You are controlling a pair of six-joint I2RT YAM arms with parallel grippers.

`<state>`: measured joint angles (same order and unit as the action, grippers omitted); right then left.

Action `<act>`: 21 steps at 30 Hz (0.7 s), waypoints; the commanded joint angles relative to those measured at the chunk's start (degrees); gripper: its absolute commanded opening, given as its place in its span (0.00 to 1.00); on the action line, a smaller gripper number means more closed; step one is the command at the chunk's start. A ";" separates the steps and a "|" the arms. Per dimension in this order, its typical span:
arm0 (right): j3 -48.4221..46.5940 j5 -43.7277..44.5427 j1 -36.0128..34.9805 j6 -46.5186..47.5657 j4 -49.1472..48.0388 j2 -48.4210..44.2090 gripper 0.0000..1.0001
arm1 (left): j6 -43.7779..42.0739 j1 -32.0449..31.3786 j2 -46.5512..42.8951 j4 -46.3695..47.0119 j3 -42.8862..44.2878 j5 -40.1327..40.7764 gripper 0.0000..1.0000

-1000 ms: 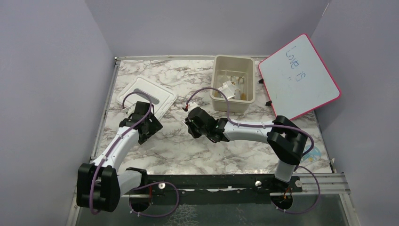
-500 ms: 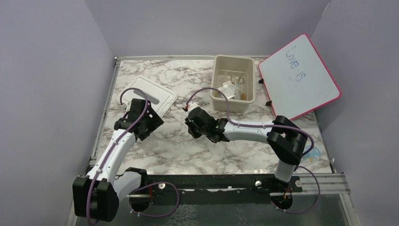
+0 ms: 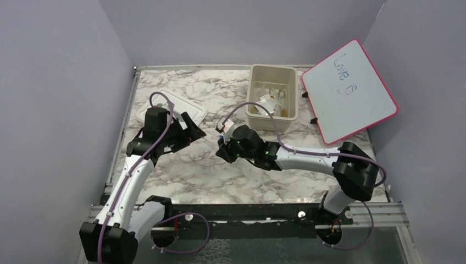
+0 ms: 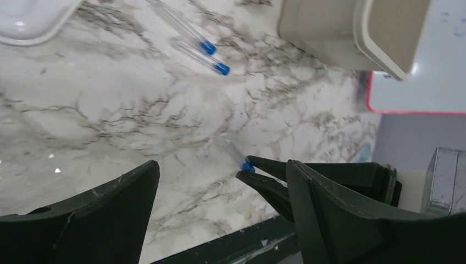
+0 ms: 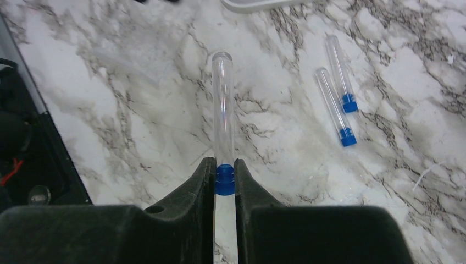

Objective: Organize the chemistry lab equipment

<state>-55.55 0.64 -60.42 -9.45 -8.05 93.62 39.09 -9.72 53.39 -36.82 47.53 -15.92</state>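
My right gripper (image 5: 224, 165) is shut on the blue cap of a thin clear tube (image 5: 222, 110), which points away from the fingers just above the marble table. Two more blue-capped tubes (image 5: 335, 107) lie side by side on the marble to its right. In the left wrist view the same pair of tubes (image 4: 200, 56) lies ahead, and the held cap shows between the right arm's fingertips (image 4: 264, 165). My left gripper (image 4: 222, 165) stands open and empty over the table. From above, the left gripper (image 3: 197, 127) is at the lid's corner, and the right gripper (image 3: 221, 150) is at mid-table.
The beige tub (image 3: 273, 122) stands at the back centre with packets and small items inside. Its white lid (image 3: 177, 103) lies at the back left, partly under the left arm. The pink-framed whiteboard (image 3: 349, 96) leans at the back right. A black rail (image 3: 247, 212) runs along the near edge.
My left arm has reached forward and to the right, and its jaws have opened a little wider. The right arm has swung its elbow to the right, keeping the tube in its grip.
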 commanded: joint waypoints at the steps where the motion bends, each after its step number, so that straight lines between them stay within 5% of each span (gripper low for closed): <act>1: 1.57 -5.77 -0.14 3.94 -7.32 -3.88 0.08 | -1.06 0.05 0.68 10.66 -1.54 -19.96 0.88; 7: 5.33 -6.58 -0.13 2.19 -12.47 -7.92 0.09 | -0.68 -0.23 1.70 16.36 -5.37 -28.59 0.75; 12: 6.37 -6.80 -0.13 2.26 -14.33 -9.13 0.09 | -0.81 -0.22 0.72 16.80 -6.48 -28.33 0.48; 21: 6.63 -10.18 -0.13 2.10 -16.20 -10.08 0.09 | 0.77 -0.22 -1.17 19.77 -7.71 -26.57 0.40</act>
<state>-49.52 -6.94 -60.42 -7.46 -20.64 85.52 39.38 -9.78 53.65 -20.47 41.08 -41.50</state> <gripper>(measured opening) 0.176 0.424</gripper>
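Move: The held test tube, which the left hand is reaching for, has its middle about 5 cm to that hand's right, 2 cm back and 5 cm lower. The right hand already grips its blue cap; from there the tube's middle lies roughly 3 cm left, 1 cm ahead and 2 cm up. Two loose tubes lie about 6 cm ahead of the left hand, 7 cm right and 15 cm down; the white lid is some 14 cm ahead, 11 cm left, equally low. The left hand swings about 6 cm to the right towards the free, rounded end of the held test tube, rising a little at first and drawing back slightly, while it turns some 25 degrees, mostly clockwise and left side down, and its wide-open fingers close to roughly half that gap around the tube end. The right hand keeps its pinch on the blue cap and lifts the tube about 6 cm, easing slightly back and tipping its left side up, to bring the glass up between the left fingers. ##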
